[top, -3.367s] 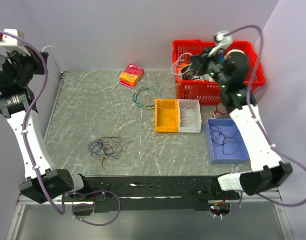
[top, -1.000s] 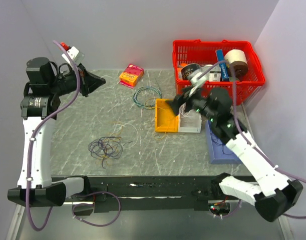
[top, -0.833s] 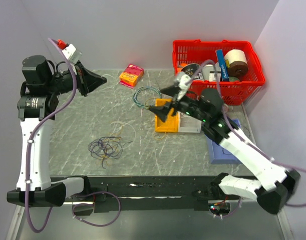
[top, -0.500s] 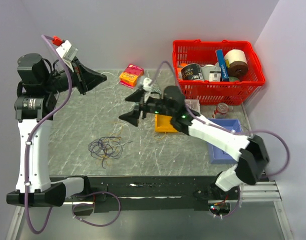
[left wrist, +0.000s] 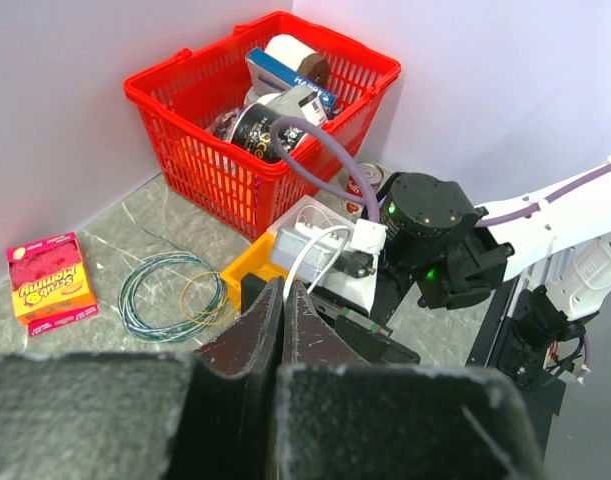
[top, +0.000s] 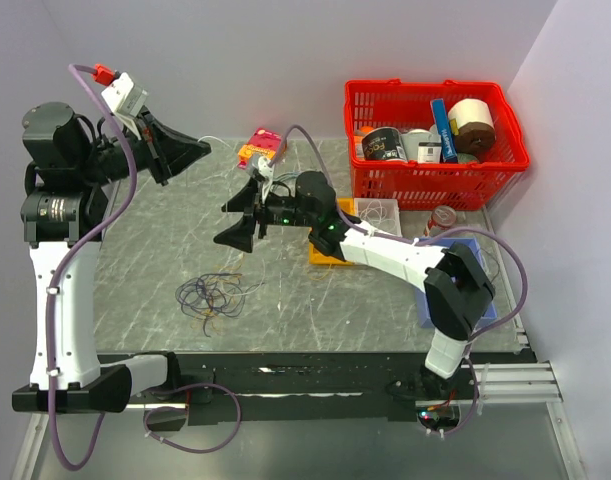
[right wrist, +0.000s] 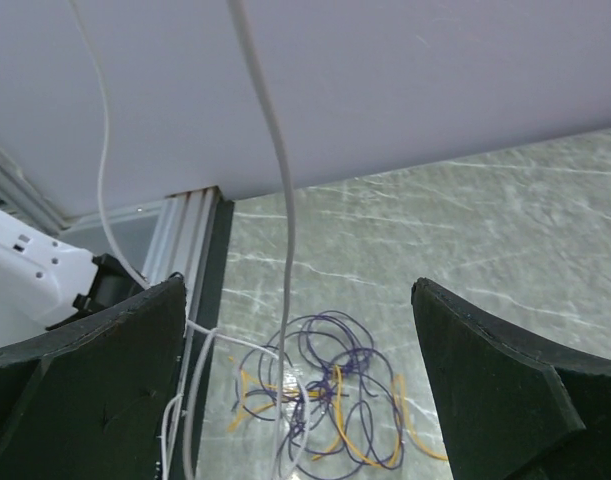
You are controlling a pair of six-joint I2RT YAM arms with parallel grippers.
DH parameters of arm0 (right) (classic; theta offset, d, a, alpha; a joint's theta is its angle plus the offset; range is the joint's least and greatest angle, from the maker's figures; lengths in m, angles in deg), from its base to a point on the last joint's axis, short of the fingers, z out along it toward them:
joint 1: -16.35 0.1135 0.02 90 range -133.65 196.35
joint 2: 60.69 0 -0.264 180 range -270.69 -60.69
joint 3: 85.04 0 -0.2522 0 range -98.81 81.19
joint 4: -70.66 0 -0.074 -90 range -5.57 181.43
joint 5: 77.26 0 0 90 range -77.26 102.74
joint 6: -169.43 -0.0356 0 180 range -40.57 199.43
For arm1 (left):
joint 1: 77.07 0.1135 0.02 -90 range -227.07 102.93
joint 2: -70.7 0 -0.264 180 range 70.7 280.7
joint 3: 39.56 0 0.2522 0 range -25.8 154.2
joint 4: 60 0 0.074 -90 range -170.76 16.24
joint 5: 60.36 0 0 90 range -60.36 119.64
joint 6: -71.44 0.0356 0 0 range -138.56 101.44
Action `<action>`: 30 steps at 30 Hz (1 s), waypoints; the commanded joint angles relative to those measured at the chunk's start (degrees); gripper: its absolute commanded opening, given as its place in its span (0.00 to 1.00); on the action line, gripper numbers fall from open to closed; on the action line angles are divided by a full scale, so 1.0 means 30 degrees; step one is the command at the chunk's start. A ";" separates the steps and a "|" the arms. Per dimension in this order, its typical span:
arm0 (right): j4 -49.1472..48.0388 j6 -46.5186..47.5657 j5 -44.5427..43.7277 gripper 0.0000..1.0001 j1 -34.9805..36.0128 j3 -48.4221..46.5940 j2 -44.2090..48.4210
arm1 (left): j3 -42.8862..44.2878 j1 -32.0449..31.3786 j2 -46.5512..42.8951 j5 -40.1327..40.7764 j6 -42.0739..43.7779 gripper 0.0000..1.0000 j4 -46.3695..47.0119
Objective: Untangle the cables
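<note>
The cables (top: 210, 295) lie in a loose bunch of purple, yellow and white strands on the near left of the table, also seen in the right wrist view (right wrist: 330, 400). A white strand (right wrist: 285, 200) rises from the bunch and runs up out of that view. My left gripper (top: 200, 150) hangs high over the table's back left, its jaws (left wrist: 284, 283) shut on the white strand (left wrist: 307, 250). My right gripper (top: 236, 220) hovers above the table's middle, open (right wrist: 298, 290), with the hanging strand between its fingers (right wrist: 95, 380) and touching neither.
A blue-green wire coil (left wrist: 170, 295) and a pink box (top: 262, 147) lie at the back. An orange bin (top: 325, 252), a white bin (top: 380, 212) and a blue bin (top: 480, 250) stand to the right. A red basket (top: 435, 110) of goods fills the back right corner.
My right arm has swung left from the bins to above the table's middle, its jaws now open. The left gripper has risen a little, still shut.
</note>
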 commanded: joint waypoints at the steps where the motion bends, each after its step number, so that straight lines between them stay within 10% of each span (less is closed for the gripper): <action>1: -0.2105 -0.0713 0.1203 1.00 0.0417 -0.0849 -0.0056 | 0.0614 -0.0061 0.0126 -0.0025 -0.0295 0.01 0.0751; 30: 0.2872 0.2978 -0.1637 1.00 0.1355 0.0119 0.3372 | 0.0291 -0.0061 -0.0020 0.0473 0.0350 0.01 0.0810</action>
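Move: The open right hand has a hanging strand of the white cable in front of it, roughly level with its fingertips and about 1 cm to its left. The purple-and-yellow cable pile lies about 7 cm left, 2 cm back and 30 cm below that hand; the yellow bin is some 22 cm right, 15 cm ahead and 28 cm below it. From the left hand, which still grips this cable, the strand's stretch by the right fingers is roughly 18 cm below, 3 cm right and level fore-and-aft. The left fingers keep their pinch on the white cable, almost still, while the wide-open right hand, fingers pointing left, draws back beside the hanging strand by about 4.5 cm, turning some 10 degrees counter-clockwise. It then undoes that turn, edges about 1 cm forward and 3 cm right, and rises some 3.5 cm towards the left hand's level without closing. ##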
